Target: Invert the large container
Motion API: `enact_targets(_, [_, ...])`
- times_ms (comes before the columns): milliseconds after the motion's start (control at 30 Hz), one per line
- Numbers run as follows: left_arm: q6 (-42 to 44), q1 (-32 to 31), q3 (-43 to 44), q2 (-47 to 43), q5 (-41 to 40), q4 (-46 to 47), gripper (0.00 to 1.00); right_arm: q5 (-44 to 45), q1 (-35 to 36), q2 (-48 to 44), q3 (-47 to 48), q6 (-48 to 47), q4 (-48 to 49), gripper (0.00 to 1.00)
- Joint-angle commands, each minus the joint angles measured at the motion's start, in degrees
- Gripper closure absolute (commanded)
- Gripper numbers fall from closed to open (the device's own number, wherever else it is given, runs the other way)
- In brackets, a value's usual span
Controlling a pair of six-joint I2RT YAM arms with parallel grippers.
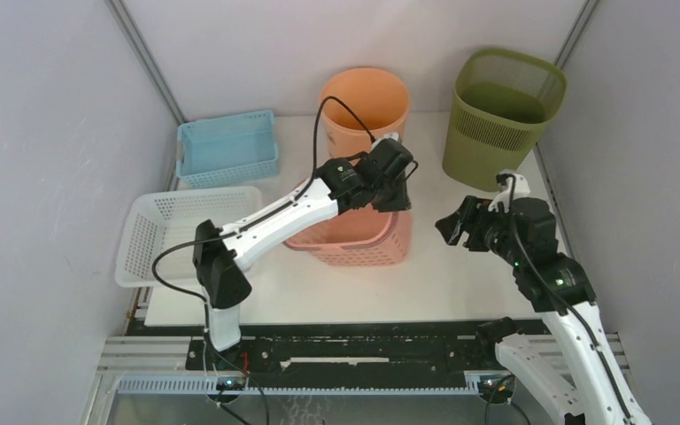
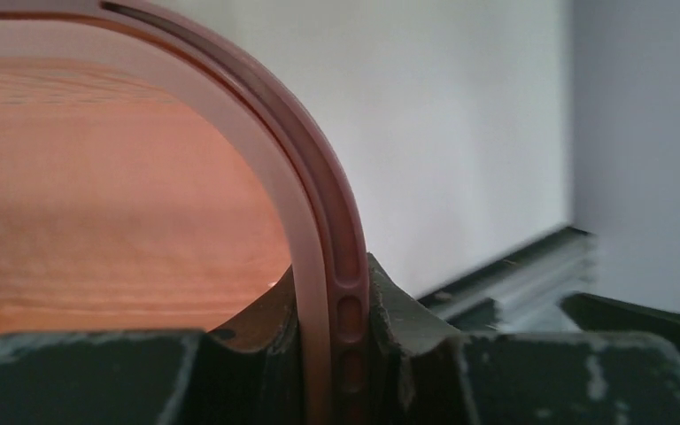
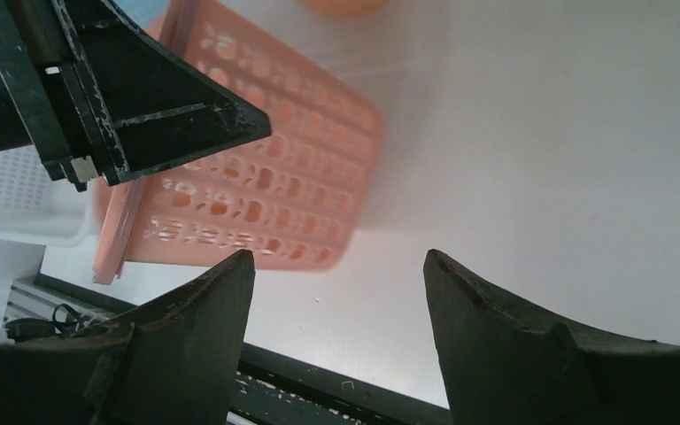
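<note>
The large container is a pink perforated basket [image 1: 359, 241] held tilted over the middle of the table. My left gripper [image 1: 393, 200] reaches over it from the left and is shut on its right-hand rim. In the left wrist view the pink rim [image 2: 323, 221] runs straight between the dark fingers of that gripper [image 2: 336, 354], pinched on both sides. My right gripper [image 1: 449, 228] hovers to the right of the basket, apart from it. Its fingers stand open with only bare table between them [image 3: 338, 266]; the basket [image 3: 266, 177] and the left gripper [image 3: 142, 97] lie ahead of it.
An orange bucket [image 1: 365, 102] stands just behind the basket. A green mesh bin [image 1: 503, 111] is at the back right. A blue basket [image 1: 227, 146] sits at the back left and a white basket [image 1: 181, 232] at the left edge.
</note>
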Motion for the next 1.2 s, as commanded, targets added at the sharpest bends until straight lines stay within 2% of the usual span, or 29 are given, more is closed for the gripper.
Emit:
enact_targets(0, [-0.21, -0.96, 5.76, -6.09, 12.71, 15.13, 1.00, 4.37, -0.83, -1.89, 8.29, -3.17, -6.28, 0.22])
enact_targets(167, [-3.30, -0.92, 2.28, -9.78, 19.36, 28.93, 1.00, 9.58, -1.24, -2.16, 15.68, -4.55, -12.45, 0.22])
enact_targets(300, [-8.92, -0.24, -3.47, -11.10, 25.08, 46.01, 1.00, 13.55, -1.33, -1.84, 21.41, -5.02, -16.41, 0.22])
enact_targets(500, [-16.97, 0.59, -8.65, -8.10, 28.17, 62.91, 1.00, 17.65, -1.33, -2.01, 27.81, -5.34, -21.28, 0.22])
enact_targets(600, [-23.60, 1.37, -11.79, -5.57, 29.39, 73.90, 1.00, 19.43, -1.33, -1.70, 30.92, -6.06, -24.14, 0.22])
enact_targets(900, [-42.44, 1.54, -18.02, 3.89, 25.50, 102.48, 1.00, 21.53, -1.33, -0.21, 35.27, -8.05, -27.76, 0.22])
enact_targets(1167, [-52.96, 2.10, -31.51, 8.42, 16.96, 128.35, 1.00, 20.54, -1.33, 1.45, 36.08, -8.33, -27.73, 0.23])
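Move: The left hand already pinches the right-hand rim of the pink large container, lifted and starting to tip; its middle lies about 11 cm to that hand's left, 3 cm back and 8 cm below. The orange bucket stands roughly 17 cm ahead and 8 cm left of the left hand, the green bin some 16 cm ahead and 24 cm right, both middles about 8 cm lower. From the empty right hand the container is about 24 cm left, 4 cm ahead and 10 cm below. Keeping its pinch on the rim, the left hand swings the container up about 20 cm while going right some 12 cm towards the green bin's side, then sinks about 7 cm, rolling its left side down by roughly 85 degrees throughout. The open, empty right hand rises about 13 cm while drawing right and back, turns about 15 degrees clockwise and tips its fingers up a little, then nearly halts. ##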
